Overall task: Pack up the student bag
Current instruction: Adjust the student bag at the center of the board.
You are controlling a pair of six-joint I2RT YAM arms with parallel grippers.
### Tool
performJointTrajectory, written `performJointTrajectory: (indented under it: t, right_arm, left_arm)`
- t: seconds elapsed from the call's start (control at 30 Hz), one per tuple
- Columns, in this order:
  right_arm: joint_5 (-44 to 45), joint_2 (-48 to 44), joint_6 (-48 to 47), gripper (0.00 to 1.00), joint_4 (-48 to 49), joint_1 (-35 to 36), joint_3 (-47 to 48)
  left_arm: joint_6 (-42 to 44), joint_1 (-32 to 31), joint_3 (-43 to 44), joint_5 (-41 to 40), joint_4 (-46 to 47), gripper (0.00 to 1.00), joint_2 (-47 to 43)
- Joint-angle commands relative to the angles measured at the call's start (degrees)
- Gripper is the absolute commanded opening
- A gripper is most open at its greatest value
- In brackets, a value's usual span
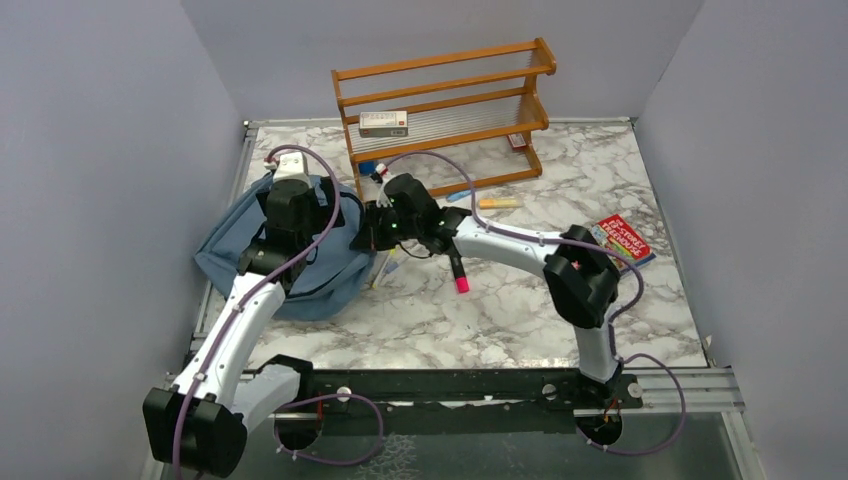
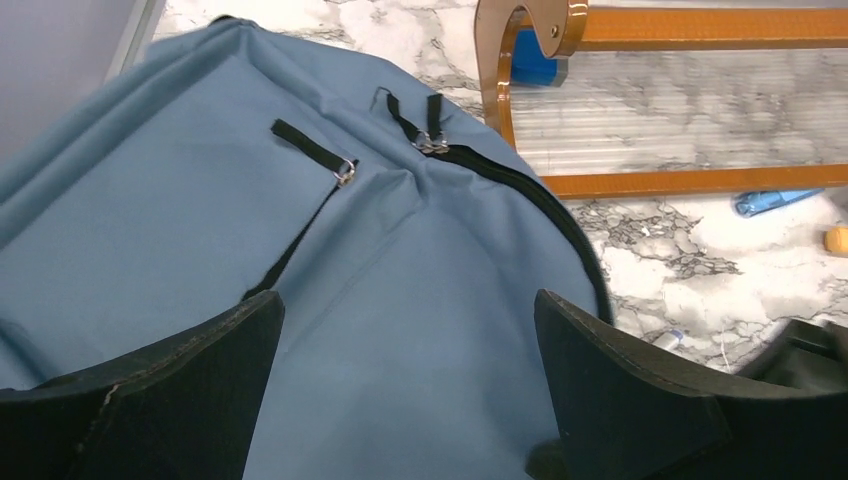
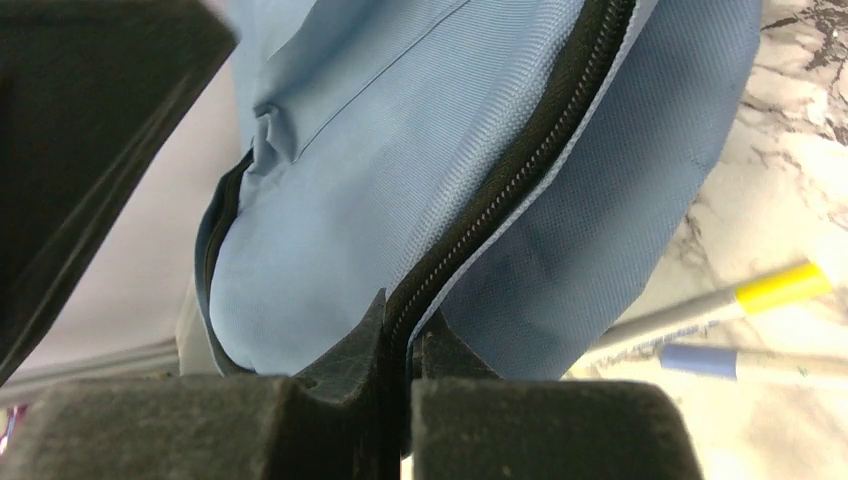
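The student bag lies at the left of the marble table, dusty blue with black zipper trim. My left gripper hangs open just above its front panel, nothing between the fingers; two metal zipper pulls lie ahead of it. From the right, my right gripper reaches the bag's right edge. In the right wrist view it is shut on the bag's black zipper trim, blue fabric on both sides of the fingers. The bag's inside is hidden.
A wooden rack stands at the back with a small box on its shelf. A pink marker, an orange item, a blue pen and a colourful book lie on the table. Two markers rest beside the bag.
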Motion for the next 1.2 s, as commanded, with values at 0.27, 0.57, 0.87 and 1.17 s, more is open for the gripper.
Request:
performJointTrajectory:
  t: [0.27,0.57,0.87,1.17]
  right_arm:
    - [5.65,-25.92,-10.47,0.01,-11.75,0.44,-13.90]
    - [16.46,-35.96,-16.93,0.01,-25.42,-4.97,-19.42]
    - [11.88,-36.01,-21.63,0.18,-24.28,-16.09,-27.05]
    - [23.89,-39.36,-18.81,0.49,-27.59,-16.37,-29.07]
  left_arm:
    - [-1.03,0.23,8.30,1.14,-4.79,0.98,-2.68]
    - [0.14,0.21,7.67,3.87,-3.95,0.98,0.04]
    - [1.06,0.23,7.24,9.71,-2.13,0.98,4.46]
    - [1.56,0.22,7.08,14.54,-1.48,0.98,9.32]
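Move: In the shut right fingers is the zipped right edge of the student bag, the bag's middle about 21 cm to that hand's left, 3 cm ahead and 10 below. The board's centre lies some 16 cm to its right and 5 ahead; the two pens 3 cm right and 2 ahead, the highlighter 20 cm right, level, all roughly 13 below. From the open left hand, the bag's middle is 4 cm left, level, 17 below; the board's centre 31 cm right, 2 ahead. Hauling the bag by its zipped edge, the right hand sweeps about 28 cm to its right, past the board's centre, arching up and back at first, then forward and down, tipping some 30 degrees steeper. Over the last stretch its fingers open about halfway and let go. The open left hand rises 6 cm, then sinks back while easing right and slightly forward. ##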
